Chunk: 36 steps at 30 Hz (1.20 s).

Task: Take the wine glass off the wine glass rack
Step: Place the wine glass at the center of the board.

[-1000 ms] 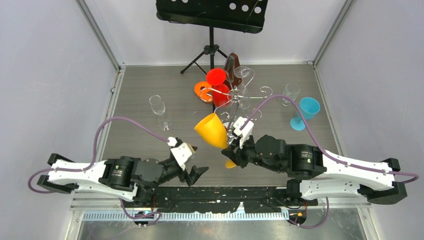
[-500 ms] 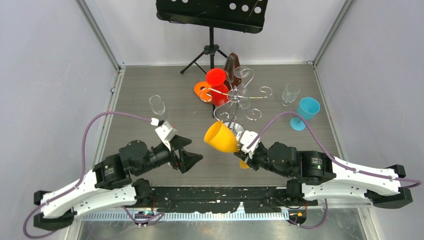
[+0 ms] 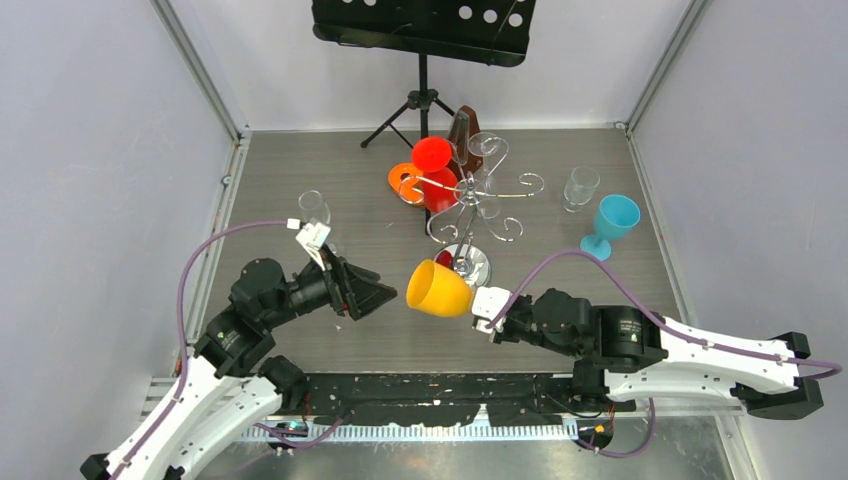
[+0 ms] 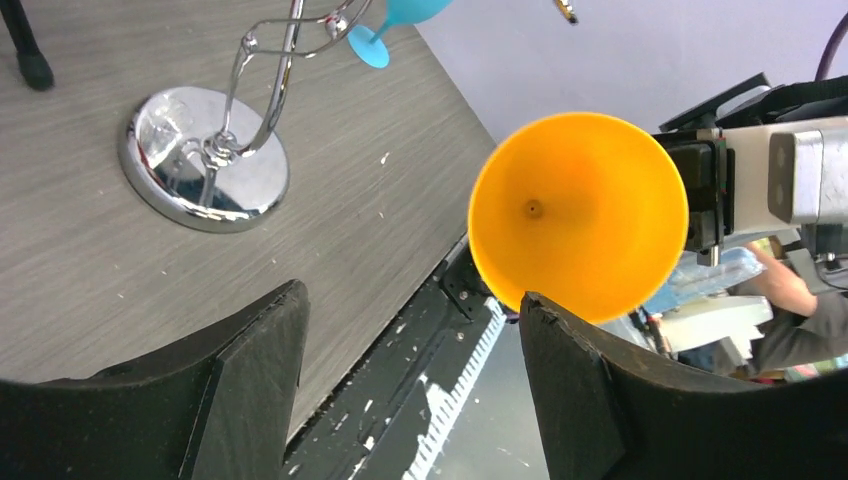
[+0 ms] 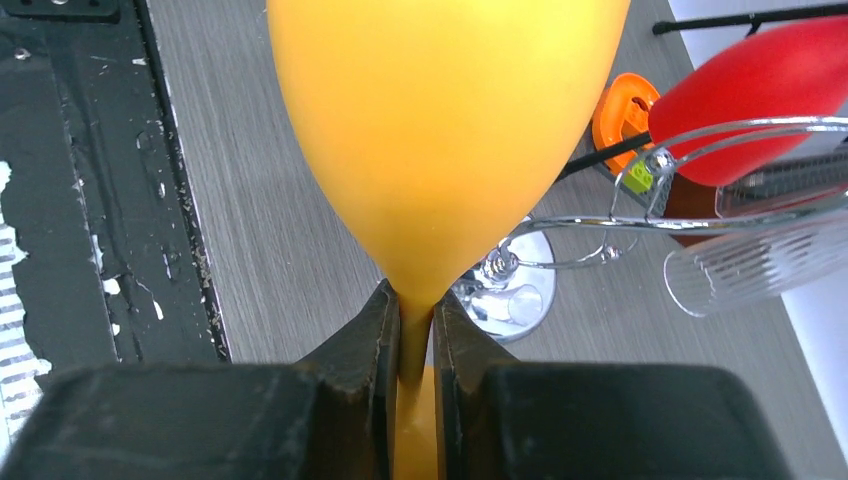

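A yellow-orange wine glass [image 3: 438, 289] lies sideways in the air, just in front of the chrome wine glass rack [image 3: 470, 190] and clear of its arms. My right gripper [image 3: 484, 306] is shut on its stem, which shows pinched between the jaws in the right wrist view [image 5: 410, 310]. The bowl's mouth faces left, toward my left gripper [image 3: 377, 296]. That gripper is open and a short gap away; in the left wrist view [image 4: 410, 300] the yellow-orange wine glass [image 4: 580, 215] sits beyond the right finger. The rack's round mirror base [image 4: 205, 160] stands on the table.
Red glasses [image 3: 432, 153] and a clear glass [image 3: 487, 150] hang on the rack, with an orange ring [image 3: 405, 180] beside them. Clear glasses stand at left [image 3: 313, 210] and right [image 3: 580, 187], next to a blue goblet [image 3: 612, 222]. A black music stand [image 3: 425, 30] is behind.
My right gripper kept the yellow glass sideways and lowered it a little, mouth leftward. My left arm moved forward and turned until its open jaws face the bowl.
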Each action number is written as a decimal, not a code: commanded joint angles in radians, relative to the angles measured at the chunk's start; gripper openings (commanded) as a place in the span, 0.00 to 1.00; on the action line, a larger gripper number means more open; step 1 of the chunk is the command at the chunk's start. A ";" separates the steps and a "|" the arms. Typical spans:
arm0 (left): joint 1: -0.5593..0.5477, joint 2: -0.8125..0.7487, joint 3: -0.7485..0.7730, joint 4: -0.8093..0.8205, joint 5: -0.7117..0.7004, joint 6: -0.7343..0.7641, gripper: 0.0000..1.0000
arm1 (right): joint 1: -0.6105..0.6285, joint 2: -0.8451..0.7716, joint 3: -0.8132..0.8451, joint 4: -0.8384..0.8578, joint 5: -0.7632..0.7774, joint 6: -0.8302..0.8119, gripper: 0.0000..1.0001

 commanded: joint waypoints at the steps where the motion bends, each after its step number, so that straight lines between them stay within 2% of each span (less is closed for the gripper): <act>1: 0.095 0.009 -0.041 0.127 0.218 -0.130 0.75 | 0.000 0.011 0.001 0.093 -0.081 -0.115 0.06; 7: 0.182 0.025 -0.096 0.199 0.343 -0.222 0.74 | 0.000 0.078 0.031 0.111 -0.078 -0.168 0.06; 13: 0.212 0.024 -0.105 0.143 0.369 -0.206 0.72 | -0.001 0.127 0.048 0.161 -0.076 -0.194 0.06; 24: 0.248 0.034 -0.126 0.084 0.401 -0.179 0.58 | 0.000 0.189 0.060 0.226 -0.069 -0.202 0.06; 36: 0.252 0.047 -0.120 0.036 0.415 -0.151 0.20 | 0.001 0.245 0.053 0.280 -0.025 -0.204 0.07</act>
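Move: The bowl of the yellow wine glass lies on its side about 11 cm to the right of my left hand, 2 cm ahead and 2 cm lower. From that hand the rack stands some 14 cm right and 11 cm ahead, and the clear glass 12 cm left and 14 cm ahead. My right hand grips the stem. My left fingers are about 17 cm to its left, roughly level ahead, and the rack is 3 cm left, 12 cm ahead. My right hand keeps its pinch on the stem and carries the yellow glass about 5.5 cm left, rim first, into my left fingers, turning slightly counter-clockwise. My left hand sinks about 4 cm to meet the bowl and tips its forward side down nearly 20 degrees, then closes most of its gap around the near edge of the rim, one finger inside the opening and one outside. ##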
